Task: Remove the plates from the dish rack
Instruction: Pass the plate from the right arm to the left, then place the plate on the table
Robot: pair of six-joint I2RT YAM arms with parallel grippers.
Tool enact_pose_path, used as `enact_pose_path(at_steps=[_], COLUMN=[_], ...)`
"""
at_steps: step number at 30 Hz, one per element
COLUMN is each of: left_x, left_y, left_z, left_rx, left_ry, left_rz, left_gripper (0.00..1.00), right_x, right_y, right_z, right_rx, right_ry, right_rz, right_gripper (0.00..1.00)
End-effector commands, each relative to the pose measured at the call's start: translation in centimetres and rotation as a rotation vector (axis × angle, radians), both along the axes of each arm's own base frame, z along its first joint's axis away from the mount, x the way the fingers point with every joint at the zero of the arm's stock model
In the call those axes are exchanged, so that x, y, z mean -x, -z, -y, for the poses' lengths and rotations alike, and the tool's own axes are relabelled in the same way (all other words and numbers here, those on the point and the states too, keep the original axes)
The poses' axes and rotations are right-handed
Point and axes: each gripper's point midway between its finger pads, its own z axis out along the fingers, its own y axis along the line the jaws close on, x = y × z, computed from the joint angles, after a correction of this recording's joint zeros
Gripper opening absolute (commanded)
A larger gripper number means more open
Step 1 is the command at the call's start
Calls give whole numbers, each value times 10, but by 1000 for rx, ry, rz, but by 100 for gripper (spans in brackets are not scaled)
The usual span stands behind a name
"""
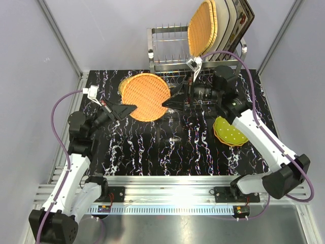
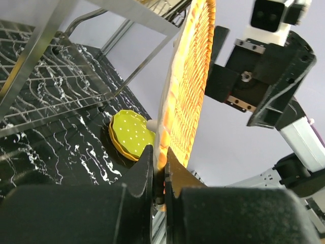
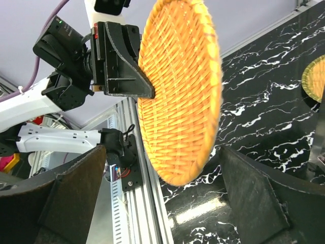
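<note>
A round orange woven plate (image 1: 146, 95) hangs above the black marbled table between both arms. My left gripper (image 1: 131, 108) is shut on its left rim; in the left wrist view the fingertips (image 2: 160, 162) pinch the plate's edge (image 2: 190, 76). My right gripper (image 1: 167, 103) stands open at the plate's right rim, its wide-apart fingers (image 3: 66, 198) flanking the plate (image 3: 180, 91) without touching. The dish rack (image 1: 167, 51) stands at the back, holding another orange woven plate (image 1: 202, 28), cream plates (image 1: 226, 18) and a flower-patterned one (image 1: 244, 20).
A lime-green dotted plate on an orange one (image 1: 229, 131) lies on the table at the right, also seen as the green plate (image 2: 131, 134) from the left wrist. Metal frame posts and grey walls border the table. An aluminium rail (image 1: 167, 195) runs along the near edge.
</note>
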Motion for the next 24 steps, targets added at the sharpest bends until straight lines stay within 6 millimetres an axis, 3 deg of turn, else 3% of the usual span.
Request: enact_pose_path(at_steps=[1,16,24], left_x=[-2,-16,-36], left_y=[-12,35,53], left_z=[-9,-36,-56], left_rx=[37,38,25], left_ry=[-49,-151,-215], left_rz=[45,-49,-79], left_gripper=[0,0,0], right_x=[4,-20,-29], right_y=[-15,35,64], right_z=[7,49,67], right_rx=[-20,43,83], right_ry=[35,200,272], right_rz=[96,40,3], right_gripper=[100,100,100])
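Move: The left hand already pinches the passed woven plate; the woven plate lying on the table is some 28 cm ahead, 8 cm left and 33 cm below it, and the rack's near left leg about 16 cm ahead, 4 cm right and 18 cm down. From the right hand, open and already clear of the passed plate, the nearest woven plate in the rack stands roughly 25 cm ahead, 10 cm right and 4 cm higher. Left hand carries its pinched plate some 7 cm down and left as the open right sinks rightward away. ##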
